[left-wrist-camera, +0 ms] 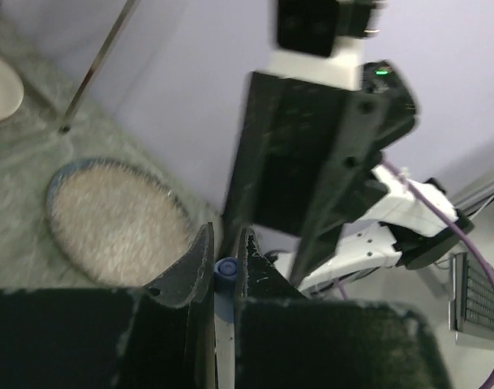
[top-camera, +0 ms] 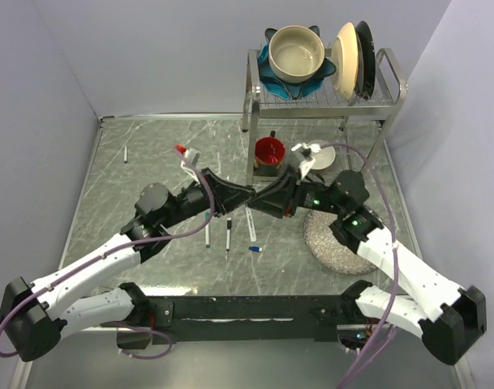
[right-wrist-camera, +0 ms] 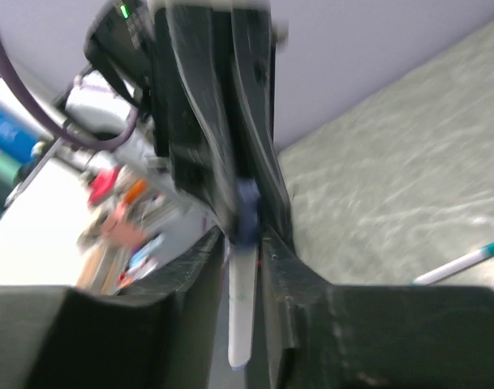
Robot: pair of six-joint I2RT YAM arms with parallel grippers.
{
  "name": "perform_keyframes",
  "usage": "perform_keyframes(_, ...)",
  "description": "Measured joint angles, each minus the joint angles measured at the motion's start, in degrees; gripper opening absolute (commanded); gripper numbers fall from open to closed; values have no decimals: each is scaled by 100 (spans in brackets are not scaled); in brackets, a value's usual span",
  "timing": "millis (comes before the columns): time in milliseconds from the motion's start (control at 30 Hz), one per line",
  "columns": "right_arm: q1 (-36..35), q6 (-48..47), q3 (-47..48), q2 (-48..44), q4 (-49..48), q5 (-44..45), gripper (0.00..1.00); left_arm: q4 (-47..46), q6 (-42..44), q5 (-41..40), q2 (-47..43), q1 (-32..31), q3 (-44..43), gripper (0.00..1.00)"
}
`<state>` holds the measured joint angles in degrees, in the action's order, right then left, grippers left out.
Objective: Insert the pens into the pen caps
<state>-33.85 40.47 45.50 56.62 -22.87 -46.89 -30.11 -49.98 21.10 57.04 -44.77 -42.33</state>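
Both grippers meet tip to tip above the table's middle. My left gripper (top-camera: 248, 196) (left-wrist-camera: 225, 247) is shut on a blue pen cap (left-wrist-camera: 225, 271) pinched at its fingertips. A white pen (right-wrist-camera: 243, 308) lies lengthwise between the fingers of my right gripper (top-camera: 261, 203) (right-wrist-camera: 242, 243). The pen's far end sits in the blue pen cap (right-wrist-camera: 247, 212). Thin gaps show on both sides of the barrel, so the right jaws stand slightly open. Three more pens (top-camera: 208, 231) (top-camera: 228, 236) (top-camera: 252, 229) and a loose blue pen cap (top-camera: 255, 250) lie on the table below.
A round grey mat (top-camera: 336, 235) (left-wrist-camera: 117, 219) lies under the right arm. Behind are a red mug (top-camera: 269, 151), a white dish (top-camera: 321, 156) and a metal rack (top-camera: 324, 89) holding a bowl (top-camera: 296, 51) and plates (top-camera: 350, 49). One pen (top-camera: 126, 154) lies far left.
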Motion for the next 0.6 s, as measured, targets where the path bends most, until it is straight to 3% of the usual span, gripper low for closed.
perform_keyframes(200, 138, -240, -796, -1110, 282, 522, 67, 1364, 382, 717, 369, 560, -555, 1)
perform_keyframes(267, 138, -299, -1110, -1519, 461, 643, 86, 1790, 579, 752, 398, 785, -697, 1)
perform_keyframes(333, 138, -352, -1375, -1849, 734, 743, 94, 2280, 804, 671, 422, 1038, -859, 1)
perform_keyframes(600, 138, -361, -1482, -2391, 1294, 1248, 97, 3517, 1438, -415, 1309, 1449, -1128, 1)
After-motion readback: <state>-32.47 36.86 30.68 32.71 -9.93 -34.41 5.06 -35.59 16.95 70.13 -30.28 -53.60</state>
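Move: The left hand grips the blue-capped pen; the black-capped pen lies about 5 cm ahead of it, 6 to its left and some 35 below. The teal-capped pen lies about 8 ahead, 12 left of that hand, and the loose blue cap almost straight beneath it. From the right hand, whose fingers still surround the held pen, the black-capped pen is about 7 ahead, 7 left and 34 below. Right opens, backing right and down; left carries blue-capped pen about 18 cm down and forward towards lying pens. ##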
